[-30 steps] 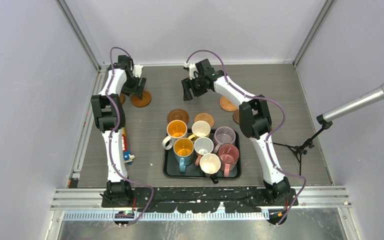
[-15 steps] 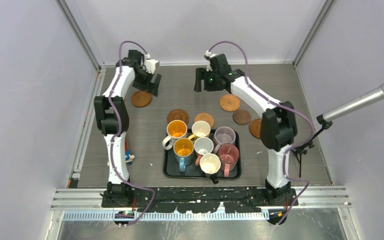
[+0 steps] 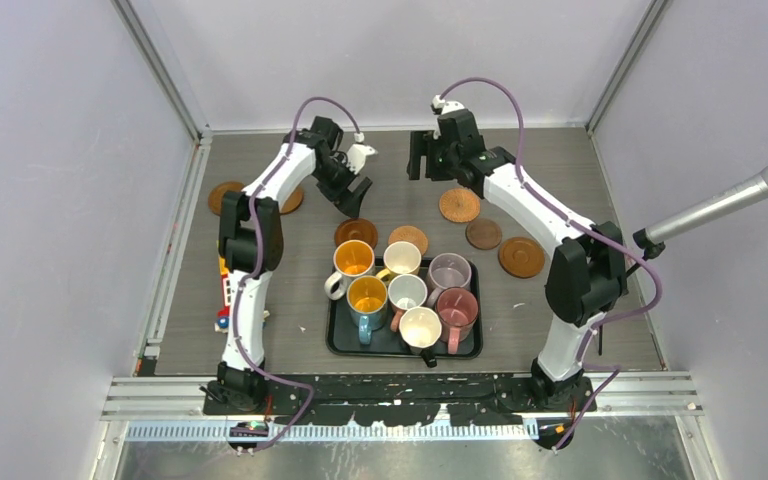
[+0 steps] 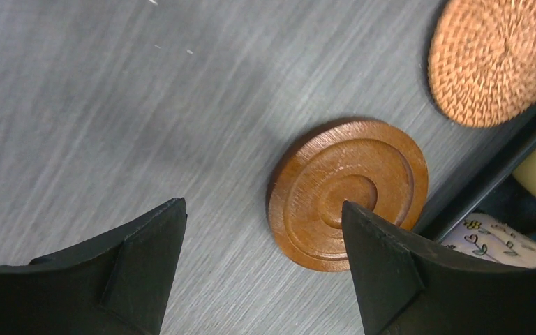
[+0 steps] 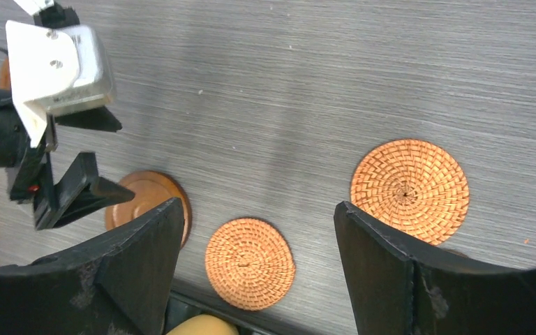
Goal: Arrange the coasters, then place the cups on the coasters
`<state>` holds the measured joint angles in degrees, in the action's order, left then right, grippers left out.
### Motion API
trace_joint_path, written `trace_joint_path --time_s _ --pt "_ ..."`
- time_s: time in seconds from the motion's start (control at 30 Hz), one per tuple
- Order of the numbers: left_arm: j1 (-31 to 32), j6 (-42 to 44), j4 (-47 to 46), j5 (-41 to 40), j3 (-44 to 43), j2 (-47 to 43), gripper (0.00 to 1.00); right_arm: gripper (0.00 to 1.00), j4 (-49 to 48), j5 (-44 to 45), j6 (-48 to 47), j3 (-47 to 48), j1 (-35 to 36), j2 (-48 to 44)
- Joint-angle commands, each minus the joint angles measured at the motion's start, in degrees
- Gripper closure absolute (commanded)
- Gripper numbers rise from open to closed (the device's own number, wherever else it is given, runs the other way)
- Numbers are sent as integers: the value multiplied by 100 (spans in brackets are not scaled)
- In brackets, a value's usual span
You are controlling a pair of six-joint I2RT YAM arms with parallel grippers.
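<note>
Several brown coasters lie flat around the back of the table. My left gripper [image 3: 353, 200] hangs open and empty just above a ringed wooden coaster [image 4: 349, 192], which lies near its right finger [image 4: 384, 272]. A woven coaster [image 4: 499, 59] sits beyond it, beside the tray. My right gripper [image 3: 422, 160] is open and empty at the back, high over the same woven coaster [image 5: 250, 263], with a larger woven coaster [image 5: 410, 190] to its right. Several cups [image 3: 407, 291] stand packed on the black tray [image 3: 338, 340].
More coasters lie at the far left [image 3: 225, 196] and the right [image 3: 521, 257]. A yellow toy block [image 3: 222, 292] lies by the left arm. A microphone on a stand [image 3: 720, 210] reaches in from the right wall.
My left gripper swung right from the far-left coasters to the ringed coaster by the tray. My right gripper drew back and to the right. Both opened wider.
</note>
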<state>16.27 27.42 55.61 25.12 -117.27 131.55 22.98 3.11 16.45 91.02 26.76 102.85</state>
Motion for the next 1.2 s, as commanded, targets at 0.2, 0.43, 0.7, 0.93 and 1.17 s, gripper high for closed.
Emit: trace_joint_path --time_s 0.2,0.43,0.7,0.93,1.17 --pt "303 949 52 -3 741 -37 17 17 -548 601 -334 47 -39 352" --pt "456 490 -706 -688 807 172 24 16 -483 532 -685 119 -52 447" --pt "423 103 -1039 -1493 57 678 45 16 780 -555 -1136 503 -752 431" --pt "143 -365 -983 -1847 -832 1153 53 16 1218 -943 -1578 188 -1218 160" --pt "-230 -533 -826 -2118 -1323 1400 55 17 1572 -1062 -1970 -117 -1489 -11"
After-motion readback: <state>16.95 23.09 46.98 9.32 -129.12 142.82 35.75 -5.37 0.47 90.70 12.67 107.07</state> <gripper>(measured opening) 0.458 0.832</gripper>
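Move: The brown coaster that the left hand goes for lies about 7 cm back, 3 cm right and 5 cm below; the small woven coaster stands some 15 cm to the right of it and 2 cm nearer the base, the orange mug 10 cm behind it. The right hand heads for the large woven coaster, about 2 cm back, 14 cm right and 19 cm below, with the small brown coaster 7 cm right and 8 cm back of that. The open left hand goes back and down about 4 cm each onto the brown coaster, partly closes its fingers over its top and left side, then drags it some 12 cm forward over the table, drifting left and turning counter-clockwise towards the end. The empty right hand, staying wide open, first sinks about 4 cm and edges forward, then swings right, 11 cm in all, easing back and sinking further towards the large woven coaster as its fingers tip downward some 15 degrees. ##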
